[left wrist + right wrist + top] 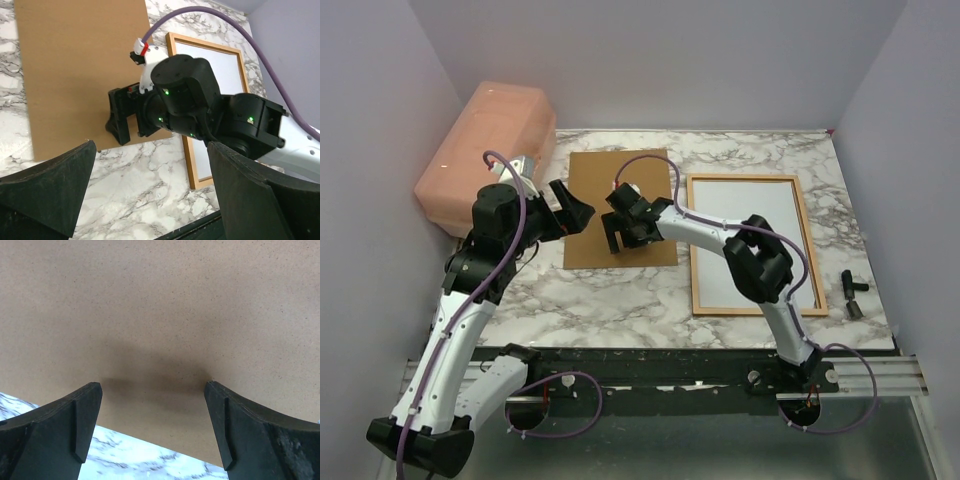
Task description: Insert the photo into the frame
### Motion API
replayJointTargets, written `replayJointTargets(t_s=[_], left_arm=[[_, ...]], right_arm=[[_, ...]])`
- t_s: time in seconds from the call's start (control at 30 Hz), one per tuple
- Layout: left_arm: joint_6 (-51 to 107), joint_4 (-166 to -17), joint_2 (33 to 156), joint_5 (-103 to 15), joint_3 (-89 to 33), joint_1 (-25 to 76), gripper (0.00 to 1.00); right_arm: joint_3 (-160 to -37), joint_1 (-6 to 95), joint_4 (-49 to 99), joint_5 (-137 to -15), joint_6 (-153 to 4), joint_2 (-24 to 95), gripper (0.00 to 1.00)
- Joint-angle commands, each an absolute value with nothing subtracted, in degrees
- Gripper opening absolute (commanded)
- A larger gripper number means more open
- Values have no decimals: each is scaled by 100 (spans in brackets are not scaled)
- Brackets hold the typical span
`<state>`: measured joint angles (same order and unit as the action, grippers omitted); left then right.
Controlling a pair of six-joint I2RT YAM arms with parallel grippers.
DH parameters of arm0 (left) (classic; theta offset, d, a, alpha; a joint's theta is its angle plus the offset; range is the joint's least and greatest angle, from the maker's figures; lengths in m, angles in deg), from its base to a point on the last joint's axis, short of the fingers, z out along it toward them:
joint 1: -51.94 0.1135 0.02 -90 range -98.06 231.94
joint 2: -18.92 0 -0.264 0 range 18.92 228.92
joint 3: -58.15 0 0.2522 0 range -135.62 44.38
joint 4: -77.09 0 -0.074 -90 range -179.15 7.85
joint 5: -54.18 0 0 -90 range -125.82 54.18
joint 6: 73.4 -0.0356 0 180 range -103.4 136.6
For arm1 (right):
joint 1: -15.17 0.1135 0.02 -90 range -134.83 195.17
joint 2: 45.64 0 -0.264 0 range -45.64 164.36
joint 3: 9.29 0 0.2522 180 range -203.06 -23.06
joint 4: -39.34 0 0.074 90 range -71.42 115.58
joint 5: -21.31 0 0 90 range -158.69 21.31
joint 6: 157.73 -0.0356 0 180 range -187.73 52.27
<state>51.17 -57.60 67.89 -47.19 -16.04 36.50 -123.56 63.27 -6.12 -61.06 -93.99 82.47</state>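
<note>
The frame (693, 250) is a thin orange-brown wooden rectangle lying flat on the right of the marble table, also seen in the left wrist view (205, 43). A plain pale surface fills its opening. No printed picture shows on the photo, the brown sheet left of the frame. My right gripper (617, 238) hangs open just above the lower part of the brown photo, its jaws wide with only the photo between them (152, 386). My left gripper (582, 212) is at the photo's left edge, open and holding nothing (150, 150).
A pink plastic box (490, 150) stands at the back left against the wall. Two small black parts (852, 290) lie right of the frame near the table's edge. The right arm (200, 100) stretches across the marble between photo and frame.
</note>
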Motion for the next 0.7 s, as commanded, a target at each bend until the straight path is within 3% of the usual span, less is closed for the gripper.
replayJointTargets(t_s=[0.0, 0.23, 0.67], left_arm=[[5118, -5694, 6878, -4483, -1561, 3683, 98], [5284, -5532, 7185, -4175, -1229, 3691, 98], [5387, -5316, 8328, -4007, -11, 3995, 97]], right_arm=[[-11243, 6427, -1666, -5791, -9436, 8405, 94], [-10191, 6916, -1546, -6160, -9545, 7737, 93], [-9695, 7614, -1407, -6760, -9955, 6690, 97]])
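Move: The brown backing board lies flat under my right fingertips, its middle roughly 9 cm ahead, 2 cm to the right and 1 cm below. The frame, holding the white sheet, is level with that hand and centred about 34 cm to its right. My raised left hand has the board's middle some 12 cm ahead, 9 cm to the right and 28 cm down; the orange bin is around 20 cm ahead, 22 cm left and 22 cm below it. With the wide-open fingertips of my right hand still pressed on the board near its close edge, I drag it back across the marble about 13 cm, easing some 3 cm right early on and turning slightly counter-clockwise. Meanwhile I lower my open left hand about 17 cm towards the board's near-left part, slowly at first, tipping its fingers some 30 degrees further down; it stays clear above. ##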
